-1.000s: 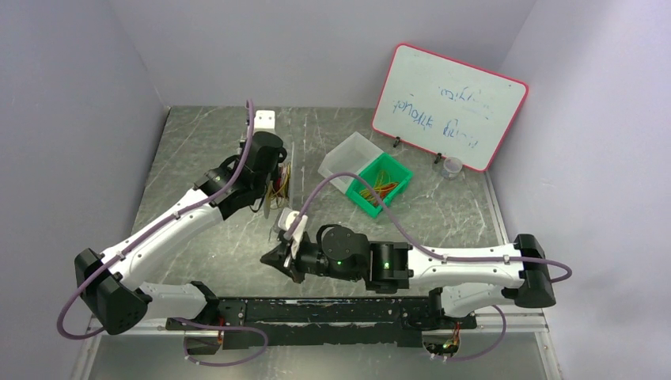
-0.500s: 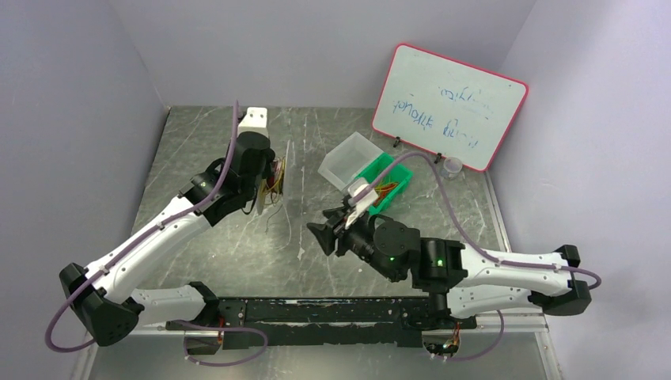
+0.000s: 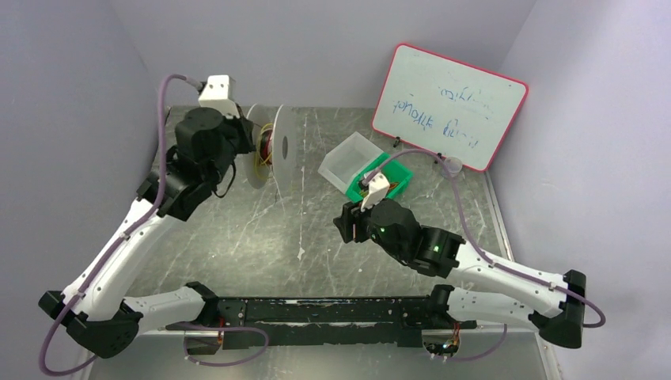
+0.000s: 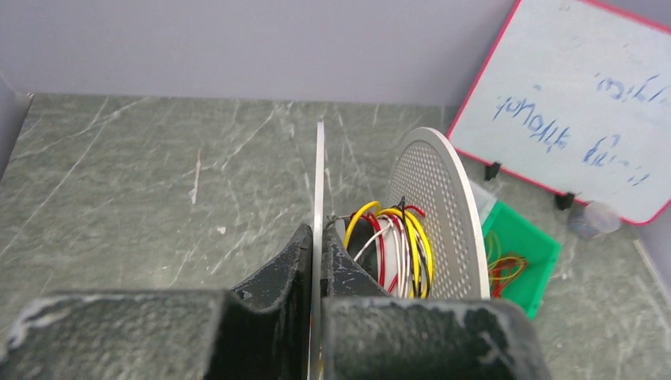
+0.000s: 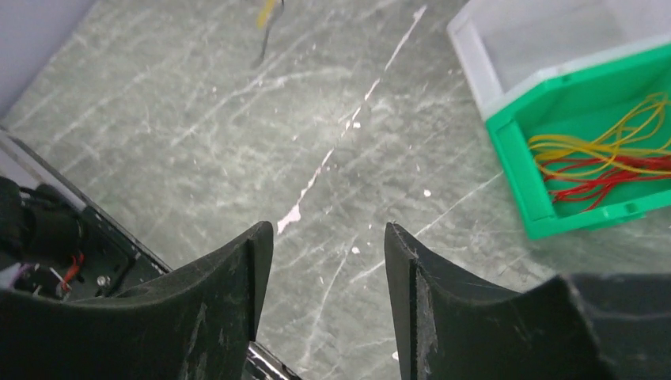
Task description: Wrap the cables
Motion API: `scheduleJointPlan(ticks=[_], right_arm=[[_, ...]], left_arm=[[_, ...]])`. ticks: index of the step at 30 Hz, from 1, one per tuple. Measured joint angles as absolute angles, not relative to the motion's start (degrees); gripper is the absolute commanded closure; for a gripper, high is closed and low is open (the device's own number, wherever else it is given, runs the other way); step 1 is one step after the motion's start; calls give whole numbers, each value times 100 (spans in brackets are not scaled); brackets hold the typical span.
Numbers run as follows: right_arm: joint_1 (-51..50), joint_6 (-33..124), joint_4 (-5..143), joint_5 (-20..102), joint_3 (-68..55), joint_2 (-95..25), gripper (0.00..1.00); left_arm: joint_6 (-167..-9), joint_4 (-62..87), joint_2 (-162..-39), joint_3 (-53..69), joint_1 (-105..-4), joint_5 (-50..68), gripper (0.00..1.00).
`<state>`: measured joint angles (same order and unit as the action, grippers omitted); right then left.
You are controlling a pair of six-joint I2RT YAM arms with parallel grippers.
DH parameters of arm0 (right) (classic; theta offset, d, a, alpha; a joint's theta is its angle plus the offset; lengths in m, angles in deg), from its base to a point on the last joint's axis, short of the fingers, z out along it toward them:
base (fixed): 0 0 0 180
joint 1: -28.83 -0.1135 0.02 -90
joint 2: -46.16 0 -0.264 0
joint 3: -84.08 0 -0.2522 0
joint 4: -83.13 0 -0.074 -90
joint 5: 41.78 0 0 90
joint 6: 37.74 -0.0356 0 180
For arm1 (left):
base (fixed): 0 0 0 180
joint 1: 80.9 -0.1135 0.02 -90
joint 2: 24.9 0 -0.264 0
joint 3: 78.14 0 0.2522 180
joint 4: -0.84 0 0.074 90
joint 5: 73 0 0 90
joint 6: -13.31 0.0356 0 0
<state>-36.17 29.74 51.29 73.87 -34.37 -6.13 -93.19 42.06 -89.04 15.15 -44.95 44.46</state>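
Observation:
My left gripper [image 4: 319,233] is shut on the thin near flange [image 4: 320,174] of a white spool [image 3: 282,150], held up at the back left of the table. Yellow, red, white and black cables [image 4: 396,245] are wound on its hub, between that flange and a perforated one [image 4: 435,206]. A loose cable end [image 5: 265,20] hangs at the top of the right wrist view. More yellow and red cables [image 5: 601,162] lie in a green bin [image 5: 518,170]. My right gripper [image 5: 328,229] is open and empty above the bare table, in front of the bin.
A clear tray [image 3: 348,157] sits against the green bin [image 3: 399,180]. A red-framed whiteboard [image 3: 451,107] leans at the back right with a small cup [image 3: 453,166] at its foot. The arms' black base rail [image 3: 332,310] runs along the near edge.
My left arm has lifted the spool almost straight up. My right gripper has opened and swung right, away from the spool and toward the green bin.

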Motion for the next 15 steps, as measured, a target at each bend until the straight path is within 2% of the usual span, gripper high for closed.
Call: scheduleJointPlan(ticks=[15], right_arm=[[-1842, 2873, 6921, 4600, -4436, -1549, 38]], left_arm=[[-10066, 4246, -9234, 2109, -5929, 1841, 93]])
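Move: The right hand, empty and open, has the loose cable ends under the spool about 14 cm to its left, 9 cm ahead and 5 cm lower; the green box lies some 17 cm ahead, 10 cm right and 22 cm below. The left hand already holds the spool by its near flange, the spool's middle about 3 cm ahead, 4 cm right and 5 cm below, with the cable ends roughly 2 cm back, 5 cm right and 18 cm below. Downward first, the right hand sinks about 7 cm, then eases forward and a little left towards the area under the hanging cable ends, fingers wide open and tipping down some 10 degrees. Meanwhile the left hand, keeping its pinch on the flange, lifts about 3 cm, then settles slightly while edging forward, rolling its left side down and swinging clockwise. ##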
